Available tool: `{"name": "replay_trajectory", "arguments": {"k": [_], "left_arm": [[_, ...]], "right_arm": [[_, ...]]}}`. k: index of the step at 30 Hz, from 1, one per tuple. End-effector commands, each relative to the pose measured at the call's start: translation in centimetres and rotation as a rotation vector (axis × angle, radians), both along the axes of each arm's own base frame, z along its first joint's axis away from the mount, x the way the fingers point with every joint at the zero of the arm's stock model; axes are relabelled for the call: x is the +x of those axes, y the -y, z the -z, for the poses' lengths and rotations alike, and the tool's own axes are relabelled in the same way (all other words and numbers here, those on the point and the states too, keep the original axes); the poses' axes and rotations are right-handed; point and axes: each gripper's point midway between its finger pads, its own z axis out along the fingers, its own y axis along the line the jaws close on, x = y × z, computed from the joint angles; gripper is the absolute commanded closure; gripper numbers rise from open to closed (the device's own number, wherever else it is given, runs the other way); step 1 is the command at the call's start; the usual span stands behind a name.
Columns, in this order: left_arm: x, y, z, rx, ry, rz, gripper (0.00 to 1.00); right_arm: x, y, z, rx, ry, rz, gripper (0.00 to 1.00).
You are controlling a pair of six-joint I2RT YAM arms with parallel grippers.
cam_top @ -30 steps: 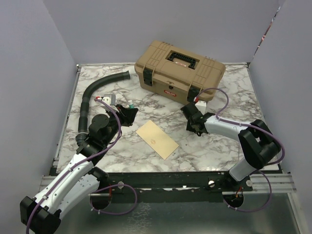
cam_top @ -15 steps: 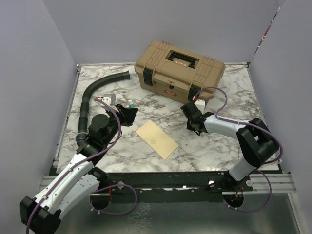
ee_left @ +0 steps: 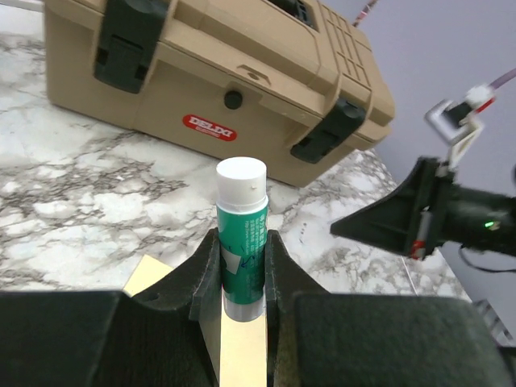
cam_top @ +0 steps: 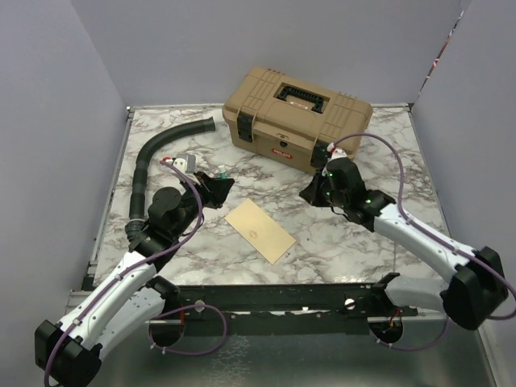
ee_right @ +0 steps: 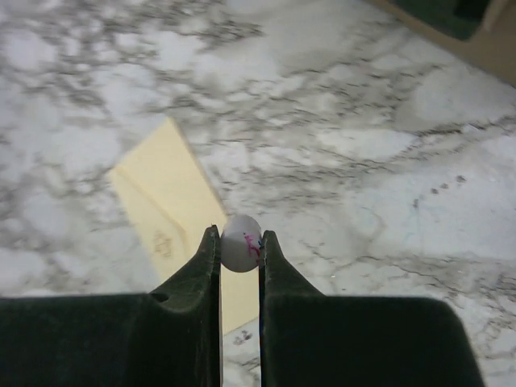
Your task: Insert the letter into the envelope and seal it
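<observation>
The pale yellow-tan envelope lies flat and slantwise on the marble table between the arms. It also shows in the left wrist view and the right wrist view. The letter is not in view. My left gripper is shut on a green glue stick with a white top, held above the envelope's left end. My right gripper is shut on a small white cap with pink marks, held above the envelope's right edge. The right gripper also shows in the left wrist view.
A tan toolbox with black latches stands at the back of the table. A black corrugated hose curves along the back left. Grey walls close in the table on three sides.
The right arm has unfolded out to the right and lifted, its gripper staying near the envelope's right side. The left gripper has shifted slightly up and right. The envelope has not moved.
</observation>
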Motion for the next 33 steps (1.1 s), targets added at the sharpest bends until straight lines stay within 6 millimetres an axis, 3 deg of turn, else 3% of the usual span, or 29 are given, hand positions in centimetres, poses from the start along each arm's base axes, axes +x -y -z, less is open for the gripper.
{"name": "replay_trajectory", "arguments": {"k": [1,5,8,14,21,33], "left_arm": [[-1.0,3.2,-2.9,-0.014,0.105,0.197,1.0],[-2.4,6.2,-4.3,0.094,0.171,0.432,1.0],[-4.6,8.3,-5.0,0.151,0.219,0.661,1.0],[-6.6,9.4,-4.8,0.21,0.271,0.857,1.0],[-7.6,9.4,-5.4,0.222,0.333,0.913,1.0],[-7.9,9.8,-6.2,0.223,0.37,0.96,1.0]], "right_arm": [[-3.3,-3.6,-6.6,0.208,0.09,-0.286,1.0],[-6.0,-5.6,-13.0,0.334,0.195,-0.487,1.0],[-8.0,-6.6,-17.1,0.421,0.257,-0.616,1.0],[-10.2,-7.6,-22.3,0.526,0.316,-0.753,1.0],[-10.8,-7.9,-24.7,0.581,0.313,-0.772,1.0],[-10.1,-9.3,-24.5,0.622,0.288,-0.802,1.0]]}}
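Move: The white cap pinched in my right hand is about 22 cm to the right of my left hand, some 2 cm farther out and 14 cm lower. From my right hand, the glue stick that my left fingers hold is roughly 22 cm to the left, 2 cm back and 15 cm up. The envelope lies about 4 cm back of my right hand, 12 cm to its left and 12 cm below. The toolbox is some 21 cm ahead and 2 cm left, 2 cm lower. I lift the cap steeply with my right hand, about 23 cm up while coming back and left, and swing those fingers from slanting down to level, pointing left at the glue stick. Meanwhile my left hand carries the stick some 10 cm right, back and a little up, turning about 50 degrees clockwise to face the cap. Both grips stay shut, and I slow almost to a stop with the cap just short of the stick's white top. ##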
